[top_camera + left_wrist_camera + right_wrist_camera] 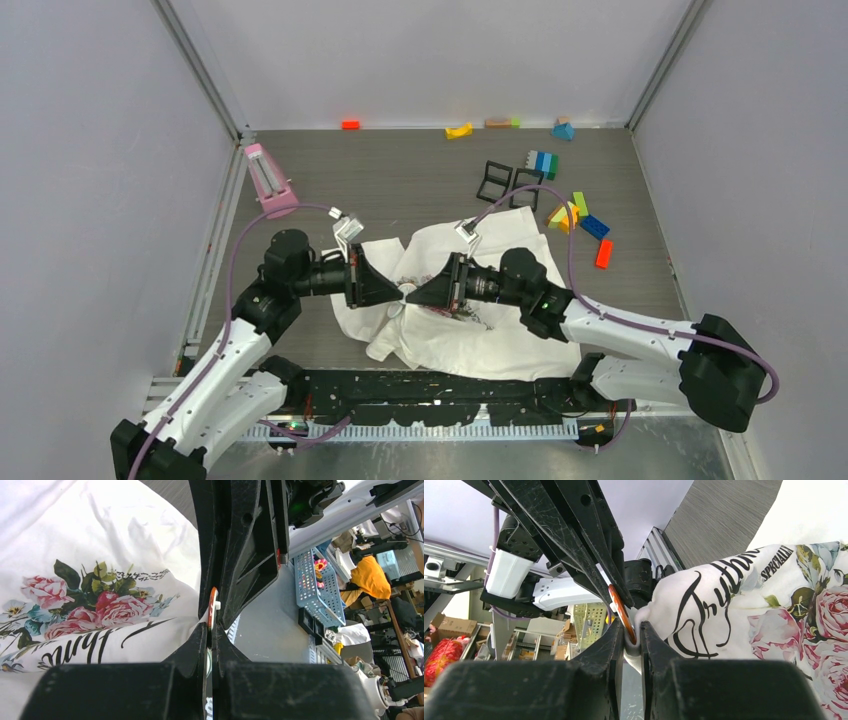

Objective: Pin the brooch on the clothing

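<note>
The clothing (pixel 500 335) is a white T-shirt with a rose print (pixel 95 605) and dark cursive lettering (pixel 704 605), crumpled on the grey table between the arms. Both grippers meet tip to tip above its left part. My left gripper (pixel 398 289) (pixel 211 630) is shut on the brooch (pixel 212 605), a thin disc with an orange rim seen edge-on. My right gripper (pixel 418 291) (pixel 632 627) is shut on a raised fold of the clothing (pixel 659 595), with the rim of the brooch (pixel 618 604) pressed against that fold at its tips.
A pink object (pixel 270 180) lies at the back left. Two black frames (pixel 495 180) and several coloured blocks (pixel 575 215) sit at the back right, with more blocks (pixel 458 130) along the back wall. Metal rails (pixel 215 240) edge the table.
</note>
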{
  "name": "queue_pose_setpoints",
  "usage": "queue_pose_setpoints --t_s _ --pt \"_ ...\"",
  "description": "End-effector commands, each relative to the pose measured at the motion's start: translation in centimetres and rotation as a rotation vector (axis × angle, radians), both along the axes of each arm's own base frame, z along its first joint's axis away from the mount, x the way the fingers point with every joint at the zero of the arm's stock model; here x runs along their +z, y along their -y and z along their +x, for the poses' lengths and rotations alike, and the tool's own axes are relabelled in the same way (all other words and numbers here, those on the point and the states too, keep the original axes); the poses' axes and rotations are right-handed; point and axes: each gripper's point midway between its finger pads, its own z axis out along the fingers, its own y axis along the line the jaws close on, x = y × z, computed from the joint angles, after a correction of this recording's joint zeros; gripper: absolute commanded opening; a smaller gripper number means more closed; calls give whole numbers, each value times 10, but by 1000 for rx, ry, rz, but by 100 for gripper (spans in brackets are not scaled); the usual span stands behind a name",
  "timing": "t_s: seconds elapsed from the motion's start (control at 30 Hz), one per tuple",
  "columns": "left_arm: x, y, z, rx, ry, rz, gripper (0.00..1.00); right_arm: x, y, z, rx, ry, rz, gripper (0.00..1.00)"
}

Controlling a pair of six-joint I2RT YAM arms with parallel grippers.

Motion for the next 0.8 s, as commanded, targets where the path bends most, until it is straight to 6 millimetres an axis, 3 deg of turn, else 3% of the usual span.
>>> queue_pose_setpoints --t_s 0.0,0.23,0.37,0.43,0.57,0.67,0.77 --pt "17 -4 -12 -34 58 15 0 -17 22 36 -185 26 -83 0" --pt "9 -6 -5 0 38 57 0 -7 28 26 -141 100 -113 8" --pt "6 -6 -3 11 31 66 0 2 29 18 -95 155 -117 27" --pt "5 -6 -2 17 26 71 1 5 31 14 -80 172 -122 44" --pt "6 -7 -2 18 22 75 27 8 41 19 -124 206 -182 60" --pt "7 -9 -2 38 26 81 66 1 62 43 -280 210 -322 67" --pt "10 -15 8 104 53 119 95 -3 94 70 -440 218 -518 72"
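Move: The brooch is gripped between the shut left fingertips, about 1 cm to the right of the left hand point. From the right hand the brooch lies about 2 cm to the left, at the same height, with a fold of the clothing pinched there. The rose print lies roughly 9 cm right, 4 cm back and 13 cm below the left hand; the white disc is some 2 cm left, 3 cm back and 6 cm below it. Both hands let go of the brooch and clothing: the right fingers open first and the left follow, each ending wide apart. Meanwhile the right hand draws away from the left one, about 5 cm right and 3 cm forward, dipping slightly, its fingers tipping down and swinging clockwise, some 20 degrees in all. The left hand only sinks about 1.5 cm and eases left. ##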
